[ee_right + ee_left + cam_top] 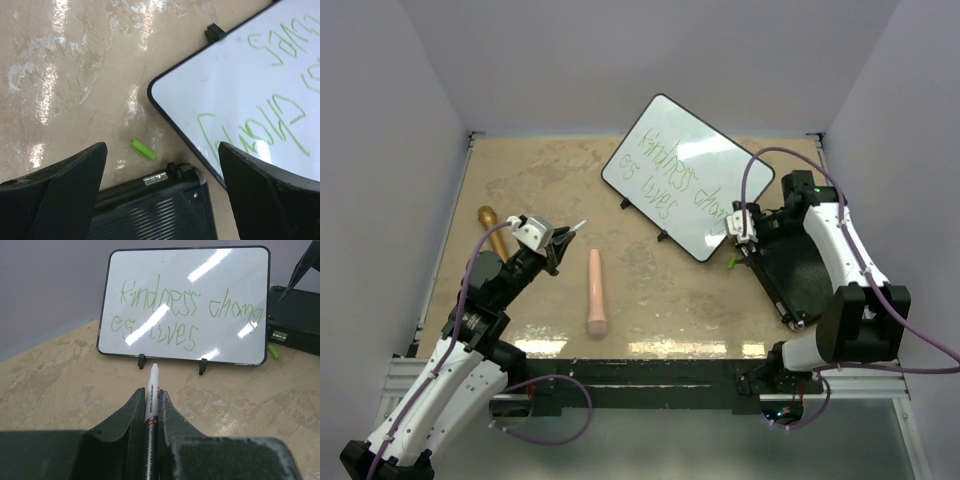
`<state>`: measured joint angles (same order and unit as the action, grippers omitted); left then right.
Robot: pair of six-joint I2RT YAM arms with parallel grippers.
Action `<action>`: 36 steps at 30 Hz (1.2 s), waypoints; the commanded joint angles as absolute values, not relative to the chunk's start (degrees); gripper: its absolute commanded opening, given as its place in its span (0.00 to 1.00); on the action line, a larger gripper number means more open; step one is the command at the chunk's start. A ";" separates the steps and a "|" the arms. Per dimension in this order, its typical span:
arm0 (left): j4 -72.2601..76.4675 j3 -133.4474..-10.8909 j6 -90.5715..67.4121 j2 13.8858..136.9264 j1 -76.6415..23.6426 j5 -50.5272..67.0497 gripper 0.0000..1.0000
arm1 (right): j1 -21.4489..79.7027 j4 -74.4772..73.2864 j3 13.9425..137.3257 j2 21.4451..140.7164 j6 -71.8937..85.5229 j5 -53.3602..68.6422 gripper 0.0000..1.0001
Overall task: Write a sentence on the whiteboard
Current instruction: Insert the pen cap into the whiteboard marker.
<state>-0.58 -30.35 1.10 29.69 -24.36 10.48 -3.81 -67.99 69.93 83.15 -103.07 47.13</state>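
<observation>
The whiteboard stands tilted at the back of the table, right of centre, on small black feet. The sentence runs across it in green, two lines reading roughly "kindness changes lives". My left gripper is in front of the board at the left, apart from it, and is shut on a white marker whose tip points at the board. My right gripper is open beside the board's right corner, holding nothing. A green marker cap lies on the table below it.
A black flat case lies under the right arm, touching the board's corner. A pink cylinder lies mid-table and a gold-brown one at the left. Pale walls close the table on three sides.
</observation>
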 commanded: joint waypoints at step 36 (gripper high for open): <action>0.79 -30.59 0.53 30.23 -23.82 10.63 0.00 | 9.84 -43.68 59.59 98.08 -108.46 14.94 0.39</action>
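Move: Below the open right hand lies the green pen cap, some 17 cm down, about 3 cm ahead and roughly level with it sideways. The black case's middle is about 13 cm right of that hand and 3 cm ahead; the whiteboard's middle is some 22 cm ahead and 10 cm left. From the left hand, still holding the marker, the cap lies some 35 cm right, 10 cm ahead and 27 cm below. Sinking about 14 cm towards the pen cap between whiteboard and case, the right hand first swings some 3 cm left, then comes back about 5 cm right while easing a little forward. Its slanted fingers tip roughly 30 degrees to point nearly straight down, and narrow from wide open to under half, staying open just above the cap. ##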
